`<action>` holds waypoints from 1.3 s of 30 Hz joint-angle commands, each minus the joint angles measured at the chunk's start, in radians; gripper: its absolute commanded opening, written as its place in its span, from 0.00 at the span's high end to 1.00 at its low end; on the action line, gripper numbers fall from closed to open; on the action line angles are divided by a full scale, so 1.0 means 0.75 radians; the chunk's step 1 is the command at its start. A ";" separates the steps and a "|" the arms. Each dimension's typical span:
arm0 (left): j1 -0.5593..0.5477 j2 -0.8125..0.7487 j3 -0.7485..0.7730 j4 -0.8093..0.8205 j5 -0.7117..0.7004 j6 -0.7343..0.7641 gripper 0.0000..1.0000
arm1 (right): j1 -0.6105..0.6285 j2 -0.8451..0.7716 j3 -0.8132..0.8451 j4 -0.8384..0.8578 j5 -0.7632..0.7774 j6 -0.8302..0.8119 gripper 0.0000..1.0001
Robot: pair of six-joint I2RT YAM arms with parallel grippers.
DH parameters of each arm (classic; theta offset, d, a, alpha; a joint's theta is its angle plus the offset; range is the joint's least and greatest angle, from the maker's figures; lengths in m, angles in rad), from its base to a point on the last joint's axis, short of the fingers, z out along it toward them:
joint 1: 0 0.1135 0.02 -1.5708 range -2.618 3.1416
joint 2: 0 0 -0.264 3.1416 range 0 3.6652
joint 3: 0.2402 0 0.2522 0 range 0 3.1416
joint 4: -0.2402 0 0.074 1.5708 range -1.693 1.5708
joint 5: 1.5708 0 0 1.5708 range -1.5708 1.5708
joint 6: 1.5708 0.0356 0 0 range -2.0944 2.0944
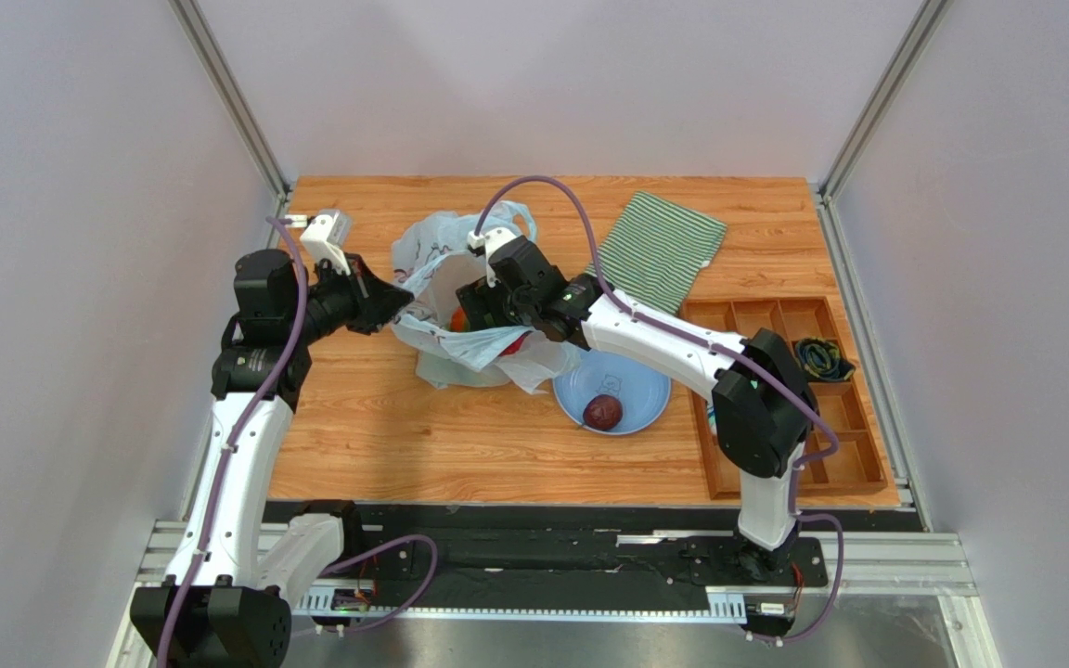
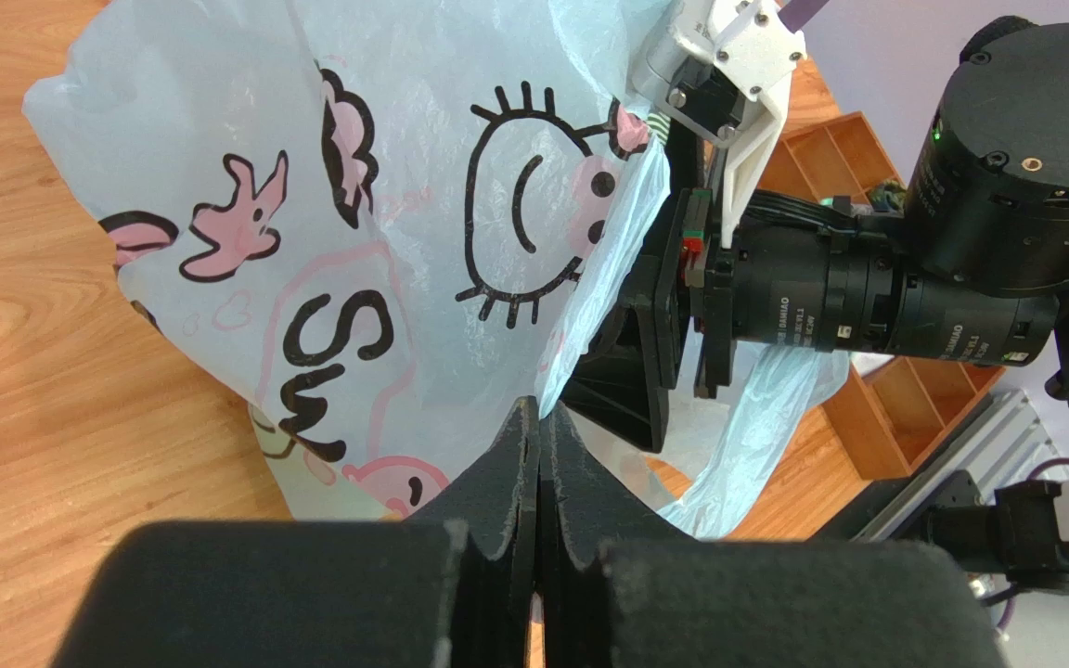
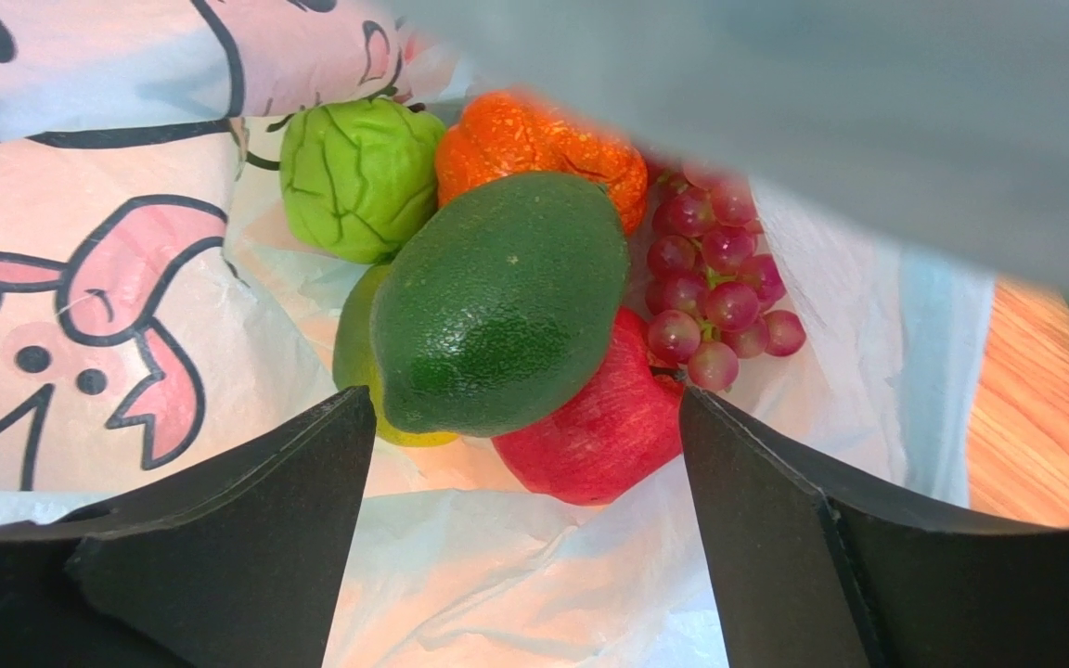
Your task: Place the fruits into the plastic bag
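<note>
The plastic bag (image 1: 459, 351) lies mid-table with its mouth held up. My left gripper (image 1: 390, 299) is shut on the bag's rim (image 2: 359, 209), fingertips pinched together (image 2: 537, 418). My right gripper (image 1: 478, 309) stands open in the bag's mouth, nothing between its fingers (image 3: 524, 404). Below it inside the bag (image 3: 526, 585) lie a dark green fruit (image 3: 498, 299), a bright green ball (image 3: 356, 174), an orange one (image 3: 540, 139), red-purple grapes (image 3: 715, 285), a red apple (image 3: 596, 432) and a yellow-green fruit (image 3: 352, 355), mostly covered. A dark purple fruit (image 1: 603, 411) sits on the blue plate (image 1: 645, 383).
A green striped cloth (image 1: 659, 248) lies at the back right. A wooden compartment tray (image 1: 833, 418) runs along the right edge, with a black and yellow item (image 1: 819, 359) in it. The right arm's wrist (image 2: 833, 292) is close beside my left fingers.
</note>
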 commanded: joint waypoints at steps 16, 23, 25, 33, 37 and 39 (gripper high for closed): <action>0.010 -0.017 0.019 0.045 0.017 0.006 1.00 | 0.028 -0.712 -0.326 0.507 -0.129 0.007 0.18; 0.010 -0.017 0.017 0.047 0.023 0.004 1.00 | -0.043 -0.862 -0.421 0.289 0.194 -0.048 0.14; 0.010 -0.019 0.015 0.047 0.021 0.002 1.00 | -0.135 -0.904 -0.451 0.222 0.178 -0.005 0.14; 0.010 -0.019 0.017 0.045 0.017 0.004 1.00 | -0.389 -1.050 -0.762 0.074 0.088 0.201 0.14; 0.010 -0.019 0.017 0.047 0.017 0.004 1.00 | -0.393 -1.050 -0.883 0.007 0.033 0.279 0.13; 0.012 -0.021 0.017 0.045 0.021 0.004 1.00 | -0.391 -1.032 -0.936 0.000 -0.014 0.308 0.13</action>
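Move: The mangosteen lies on the plate about 17 cm to the right of the right hand, 10 cm back and some 8 cm below it; the plate's middle is about 18 cm right and 7 cm back, 10 cm below. Just released, the avocado sits in the bag some 4 cm below that hand, 2 cm ahead and 1 cm left. From the left hand the mangosteen is roughly 26 cm right, 5 cm back and 22 cm down. Up first, about 21 cm out of the bag's mouth and drawing back a little, the empty right hand then arcs to the right by some 20 cm and sinks quickly towards the plate with the mangosteen, the wrist turning about 25 degrees clockwise. Its fingers stay wide open. The left hand stays put, keeping its pinch on the bag's edge to hold the mouth open. ##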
